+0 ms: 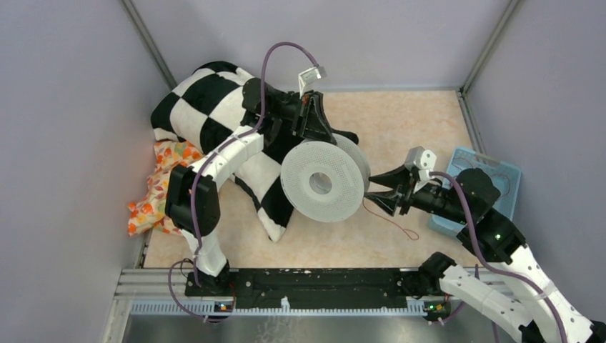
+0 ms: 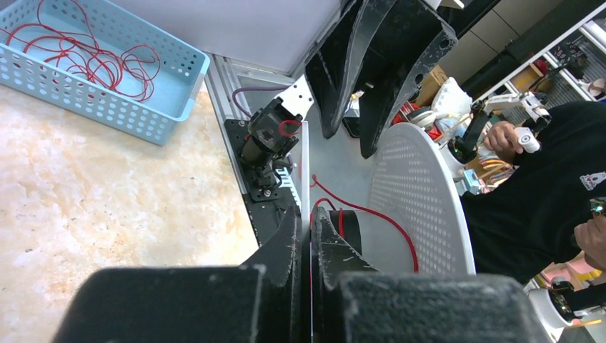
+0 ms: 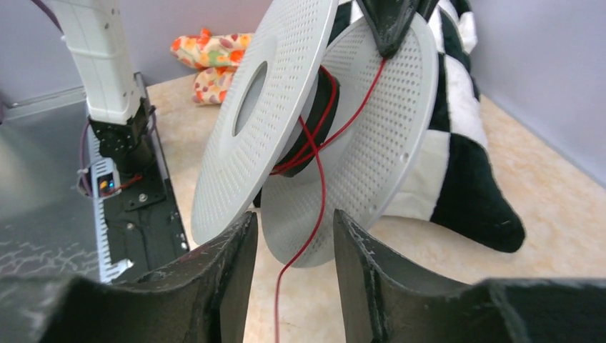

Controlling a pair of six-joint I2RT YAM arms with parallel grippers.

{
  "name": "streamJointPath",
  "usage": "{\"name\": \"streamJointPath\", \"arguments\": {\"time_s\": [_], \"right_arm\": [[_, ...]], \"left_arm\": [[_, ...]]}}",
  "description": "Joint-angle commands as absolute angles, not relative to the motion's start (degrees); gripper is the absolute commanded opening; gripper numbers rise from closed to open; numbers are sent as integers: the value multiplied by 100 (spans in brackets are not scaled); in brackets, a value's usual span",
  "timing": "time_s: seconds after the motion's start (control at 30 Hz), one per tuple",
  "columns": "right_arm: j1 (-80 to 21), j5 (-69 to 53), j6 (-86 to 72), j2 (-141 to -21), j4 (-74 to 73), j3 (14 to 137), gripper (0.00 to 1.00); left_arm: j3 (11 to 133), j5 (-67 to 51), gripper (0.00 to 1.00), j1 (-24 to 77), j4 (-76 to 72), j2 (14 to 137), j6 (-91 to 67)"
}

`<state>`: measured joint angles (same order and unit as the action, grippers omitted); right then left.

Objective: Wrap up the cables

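Observation:
A white perforated spool (image 1: 325,182) hangs tilted above the table, its black hub wound with a few turns of thin red cable (image 3: 318,200). My left gripper (image 1: 314,128) is shut on the rim of one flange (image 2: 305,164); the left wrist view shows the thin white plate pinched between the jaws of the gripper (image 2: 309,221). My right gripper (image 1: 379,191) stands open just right of the spool. The cable runs down from the hub between the right gripper's (image 3: 293,229) fingers without touching them, then dangles in a loose loop above the table (image 1: 389,218).
A light-blue basket (image 1: 500,171) at the right wall holds more red cables (image 2: 93,57). A black-and-white checkered pillow (image 1: 207,107) and an orange patterned cloth (image 1: 161,186) lie at the back left, behind and beneath the left arm.

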<state>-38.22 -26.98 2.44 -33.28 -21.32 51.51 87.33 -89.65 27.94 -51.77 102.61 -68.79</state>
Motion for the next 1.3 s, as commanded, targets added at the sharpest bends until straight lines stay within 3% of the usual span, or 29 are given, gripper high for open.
{"name": "streamJointPath", "arguments": {"time_s": [0.0, 0.23, 0.4, 0.57, 0.8, 1.0, 1.1, 1.27], "right_arm": [[-3901, -2233, 538, -3106, -2524, 5627, 46], [-3902, -1639, 574, -2874, -2825, 5874, 56], [-3895, -151, 220, -2609, -2817, 5656, 68], [-3894, 1011, -796, -2479, -2703, 4776, 71], [-3904, 1208, -1755, -2185, -1920, 3822, 75], [-3900, 1101, -1799, -2958, -1568, 3676, 74], [-3898, 1079, -1988, -3178, -761, 3261, 83], [-3898, 915, -2167, -3559, -43, 3008, 84]], "left_arm": [[8983, -8606, 0, 2730, -5031, 10134, -6700], [9093, -8329, 0, 2683, -4649, 9998, -6216], [9558, -7457, 0, 2610, -2446, 9762, -4586], [10061, -6421, 0, 2555, -1104, 9581, -3682], [10035, -5645, 0, 2555, -862, 9166, -3373], [9968, -4969, 0, 2553, -624, 8954, -3237], [9914, -4485, 0, 2556, -516, 8861, -3116], [9934, -4292, 0, 2553, -487, 8863, -3153]]}}
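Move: The cable's free tail sags from the spool right by the open right fingers, its middle about 10 cm below that hand, 2 cm back and 2 cm to its right. The spool's middle is some 12 cm left of the right hand, 3 cm ahead and level in height; the cushion corner lies about 28 cm ahead, 10 cm left, 27 cm down. From the left hand, which already pinches a flange, the spool's middle is 5 cm back, 3 cm right, 4 cm below, and the tail 11 cm back, 17 cm right, 14 cm below. Backing off to the right by about 8 cm and slightly up, the right hand clears the spool and tail as its fingers open wider; then it swings forward and dips steeply, ending lower than it began, turned clockwise and tipped down. The left hand keeps its pinch on the flange and carries the spool about 10 cm forward and 8 cm up, turning it some 45 degrees counter-clockwise. ##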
